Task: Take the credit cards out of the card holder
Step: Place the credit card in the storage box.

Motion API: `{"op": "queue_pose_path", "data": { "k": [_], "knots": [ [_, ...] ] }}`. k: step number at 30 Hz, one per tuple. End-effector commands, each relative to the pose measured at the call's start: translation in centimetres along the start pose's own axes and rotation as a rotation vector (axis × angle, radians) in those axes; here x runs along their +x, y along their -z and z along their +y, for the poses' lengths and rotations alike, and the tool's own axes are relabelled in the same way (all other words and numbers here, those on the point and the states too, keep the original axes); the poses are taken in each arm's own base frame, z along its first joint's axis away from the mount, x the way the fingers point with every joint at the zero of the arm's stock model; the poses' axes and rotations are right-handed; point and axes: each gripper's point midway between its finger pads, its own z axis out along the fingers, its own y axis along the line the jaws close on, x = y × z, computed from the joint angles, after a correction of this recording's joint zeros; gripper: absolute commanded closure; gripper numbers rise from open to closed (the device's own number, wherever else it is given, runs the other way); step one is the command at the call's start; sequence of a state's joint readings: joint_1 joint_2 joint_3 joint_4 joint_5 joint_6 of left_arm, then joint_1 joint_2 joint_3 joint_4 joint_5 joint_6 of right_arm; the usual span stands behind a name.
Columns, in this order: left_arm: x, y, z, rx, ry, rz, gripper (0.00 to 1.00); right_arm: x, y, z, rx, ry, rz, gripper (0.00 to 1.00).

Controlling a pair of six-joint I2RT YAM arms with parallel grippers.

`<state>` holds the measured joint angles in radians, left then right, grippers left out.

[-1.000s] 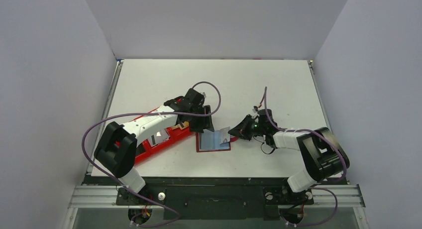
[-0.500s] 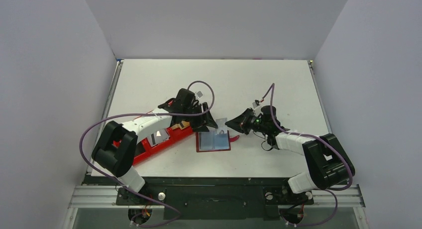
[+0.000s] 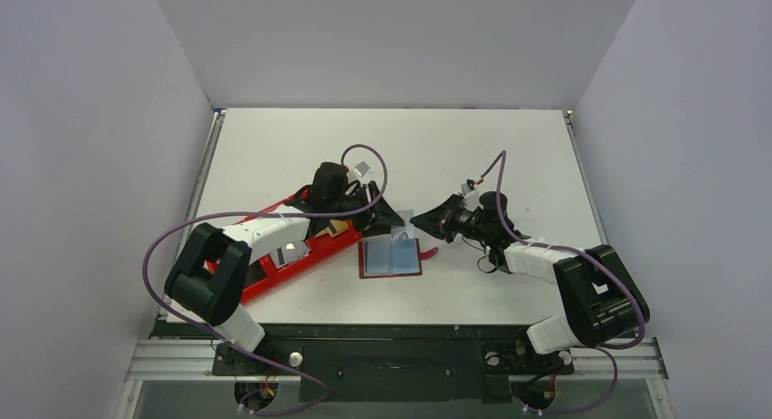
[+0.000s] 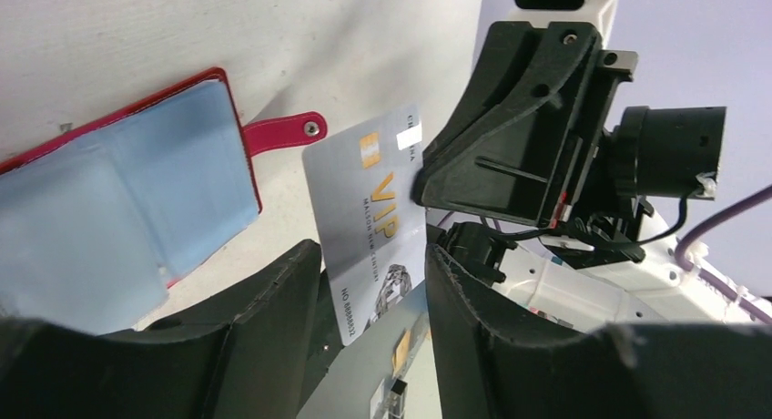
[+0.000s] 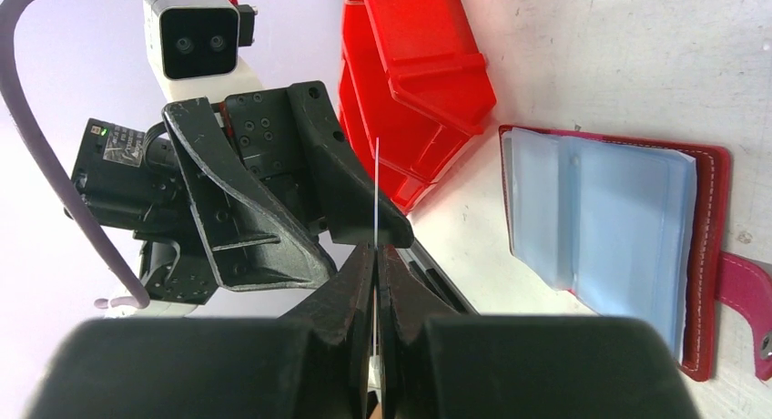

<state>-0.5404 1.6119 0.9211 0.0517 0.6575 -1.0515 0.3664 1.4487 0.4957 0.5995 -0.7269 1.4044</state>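
Note:
The card holder [image 3: 391, 258] lies open on the table, its pale blue sleeves [image 4: 118, 209] facing up and its red strap tab [image 4: 282, 132] pointing right. My right gripper [image 5: 376, 255] is shut on a silver credit card [image 4: 364, 219] and holds it in the air above the holder's far edge. In the right wrist view that card [image 5: 376, 191] shows edge-on as a thin line. My left gripper [image 4: 371, 282] is open, and the card's free end reaches in between its fingers. I cannot tell whether they touch it.
The red compartment tray [image 3: 273, 273] lies under my left arm, left of the holder. A silver card [image 3: 291, 250] and a tan one [image 3: 335, 228] lie in it. Both grippers meet tip to tip above the holder. White table stretches behind them.
My right gripper has lifted the silver card up, above the holder. My left gripper has swung right toward it, and its fingers now stand on either side of the card.

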Motion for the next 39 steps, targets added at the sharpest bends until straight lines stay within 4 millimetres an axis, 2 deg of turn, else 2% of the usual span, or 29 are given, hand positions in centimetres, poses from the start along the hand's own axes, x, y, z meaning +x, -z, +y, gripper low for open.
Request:
{"op": "queue_pose_path", "data": {
  "k": [1, 9, 13, 15, 17, 18, 19, 21, 24, 26, 28, 30, 33, 38, 39],
  "knots": [
    [-0.5, 0.9, -3.3, 0.140, -0.031, -0.014, 0.58, -0.3, 0.2, 3.6, -0.108, 0.067, -0.005, 1.00],
    [-0.5, 0.9, -3.6, 0.171, -0.019, -0.011, 0.77, -0.1, 0.1, 3.6, -0.108, 0.073, 0.002, 1.00],
    [-0.4, 0.8, -3.5, 0.171, -0.016, -0.008, 0.96, 0.0, 0.0, 3.6, -0.106, 0.077, 0.004, 1.00],
    [-0.4, 0.8, -3.5, 0.165, -0.015, -0.010, 1.00, 0.1, -0.1, 3.5, -0.100, 0.082, 0.006, 1.00],
    [-0.3, 0.9, -3.3, 0.154, -0.016, -0.012, 1.00, 0.2, -0.2, 3.5, -0.093, 0.090, 0.013, 1.00],
    [-0.4, 0.8, -3.2, 0.147, -0.024, -0.018, 1.00, 0.3, -0.2, 3.5, -0.085, 0.098, 0.016, 0.96],
    [-0.4, 0.9, -3.1, 0.136, -0.020, -0.017, 1.00, 0.4, -0.2, 3.6, -0.081, 0.105, 0.017, 0.83],
    [-0.4, 1.0, -2.8, 0.115, -0.027, -0.022, 1.00, 0.3, -0.2, 3.4, -0.053, 0.126, 0.008, 0.66],
    [-0.5, 1.3, -2.4, 0.080, -0.051, -0.039, 1.00, -0.2, 0.0, 2.1, 0.057, 0.177, -0.019, 0.51],
    [-0.6, 1.7, -2.4, 0.060, -0.067, -0.052, 1.00, -0.7, 0.5, 1.7, 0.112, 0.216, -0.041, 0.46],
    [-0.9, 2.2, -2.3, 0.032, -0.092, -0.073, 1.00, -1.0, 0.9, 1.5, 0.156, 0.245, -0.059, 0.44],
    [-0.6, 3.0, -1.4, -0.034, -0.086, -0.072, 1.00, -1.2, 1.3, 1.5, 0.181, 0.269, -0.070, 0.43],
    [-1.5, 4.6, -1.1, -0.098, -0.127, -0.133, 1.00, -1.4, 1.6, 1.1, 0.221, 0.288, -0.081, 0.43],
    [-2.4, 8.6, 0.1, -0.234, -0.136, -0.244, 1.00, -1.8, 1.7, 0.6, 0.250, 0.301, -0.093, 0.43],
    [-3.1, 9.4, 0.5, -0.279, -0.153, -0.285, 1.00, -1.8, 1.7, 0.6, 0.252, 0.301, -0.093, 0.43]
  ]
}}
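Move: The card stands upright between the hands. Its middle is about 2 cm to the right of the left hand's half-open fingers, level with them, and the right hand already grips its edge, with the middle 2 cm left and 1 cm back of that grip. The card holder lies some 13 cm below the left hand, 2 cm back and 2 cm left. The red box's middle is about 24 cm left, 1 cm ahead and 11 cm below it. While the right hand holds the card nearly still, the left hand eases up a centimetre or so and shuts its fingers on the card, and only then do the right fingers open to a bit over half and let go. The left hand, still pinching the card, draws some 5 cm to its left and a little up, towards the red box, its fingers tipping down about 15 degrees, as the empty right hand backs off roughly 2 cm to the right and dips its fingertips. ##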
